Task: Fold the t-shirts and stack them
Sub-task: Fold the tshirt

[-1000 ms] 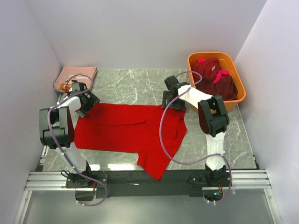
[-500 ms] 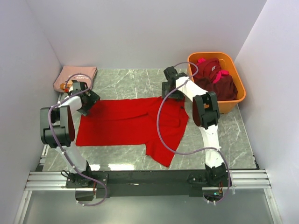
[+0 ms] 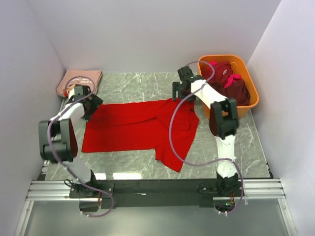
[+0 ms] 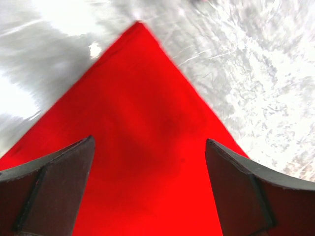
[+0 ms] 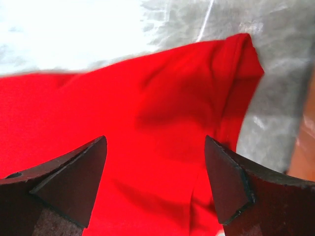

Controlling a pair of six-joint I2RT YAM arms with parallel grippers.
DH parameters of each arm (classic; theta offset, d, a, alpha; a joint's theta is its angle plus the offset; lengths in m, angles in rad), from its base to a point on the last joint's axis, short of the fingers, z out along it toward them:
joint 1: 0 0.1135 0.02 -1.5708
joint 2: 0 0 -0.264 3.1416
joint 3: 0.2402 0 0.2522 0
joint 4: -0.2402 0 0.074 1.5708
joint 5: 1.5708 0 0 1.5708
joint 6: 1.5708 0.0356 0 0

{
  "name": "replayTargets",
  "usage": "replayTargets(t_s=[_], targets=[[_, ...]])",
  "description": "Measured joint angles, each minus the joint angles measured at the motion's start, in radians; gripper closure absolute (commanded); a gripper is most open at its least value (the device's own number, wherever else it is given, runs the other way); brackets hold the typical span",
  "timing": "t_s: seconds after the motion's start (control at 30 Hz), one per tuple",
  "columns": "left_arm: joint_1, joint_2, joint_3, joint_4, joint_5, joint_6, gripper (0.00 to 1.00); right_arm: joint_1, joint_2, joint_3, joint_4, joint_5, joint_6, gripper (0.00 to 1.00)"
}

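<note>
A plain bright red t-shirt point(image 3: 133, 130) lies folded in half lengthwise on the marble table, one sleeve pointing toward the near edge. My left gripper point(image 3: 93, 104) hovers over the shirt's far left corner; in the left wrist view that gripper point(image 4: 149, 140) is open, with red cloth point(image 4: 142, 108) below the gap and nothing between the fingers. My right gripper point(image 3: 178, 96) is over the far right corner. Seen from its wrist, the right gripper point(image 5: 155, 138) is open above the red cloth point(image 5: 162, 98). Dark maroon t-shirts point(image 3: 229, 86) fill the tub. A dusty-pink t-shirt point(image 3: 78, 81) lies folded at the back left.
The orange plastic tub point(image 3: 221, 57) stands at the back right, close to the right arm's forearm. White walls close in the table on the left, back and right. Bare marble point(image 3: 142, 86) shows behind the red shirt.
The red shirt has slid toward the back of the table and lies flatter, its near sleeve drawn in from the front edge. The right gripper has moved back; the left one slightly back.
</note>
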Motion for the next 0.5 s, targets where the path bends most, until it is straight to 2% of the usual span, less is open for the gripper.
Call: replayTargets(t_s=[0.2, 0.3, 0.4, 0.5], targets=[[0.008, -0.267, -0.122, -0.114, -0.148, -0.111, 0.01, 0.035, -0.349, -0.262, 0.15, -0.044, 0.013, 0.13], [0.049, -0.388, -0.204, -0.19, -0.22, -0.193, 0.01, 0.071, -0.516, -0.4, 0.24, -0.067, 0.043, 0.13], [0.122, -0.488, -0.314, -0.267, -0.262, -0.254, 0.01, 0.097, -0.608, -0.523, 0.306, -0.103, 0.075, 0.13], [0.178, -0.565, -0.41, -0.325, -0.285, -0.292, 0.02, 0.095, -0.629, -0.634, 0.336, -0.133, 0.101, 0.13]])
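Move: The red t-shirt's near left corner lies about 24 cm back from the left hand, 6 cm to its left and 5 cm below; the folded pink shirt is some 14 cm ahead and 8 cm left of that hand. The right hand hovers just above the far right part. From it the tip of the t-shirt's near flap is roughly 38 cm back, 1 cm left and 6 cm down, the orange basket about 24 cm right and 5 cm ahead. Back and to its left sweeps the left hand, some 18 cm back in a low arc that rises about 4 cm and dips again, turning roughly 30 degrees counter-clockwise towards the near left corner. The right hand lifts steeply away from the far right part, then draws back over the t-shirt and starts to sink, its fingertips tilting outward. Both grippers stay open and empty. ##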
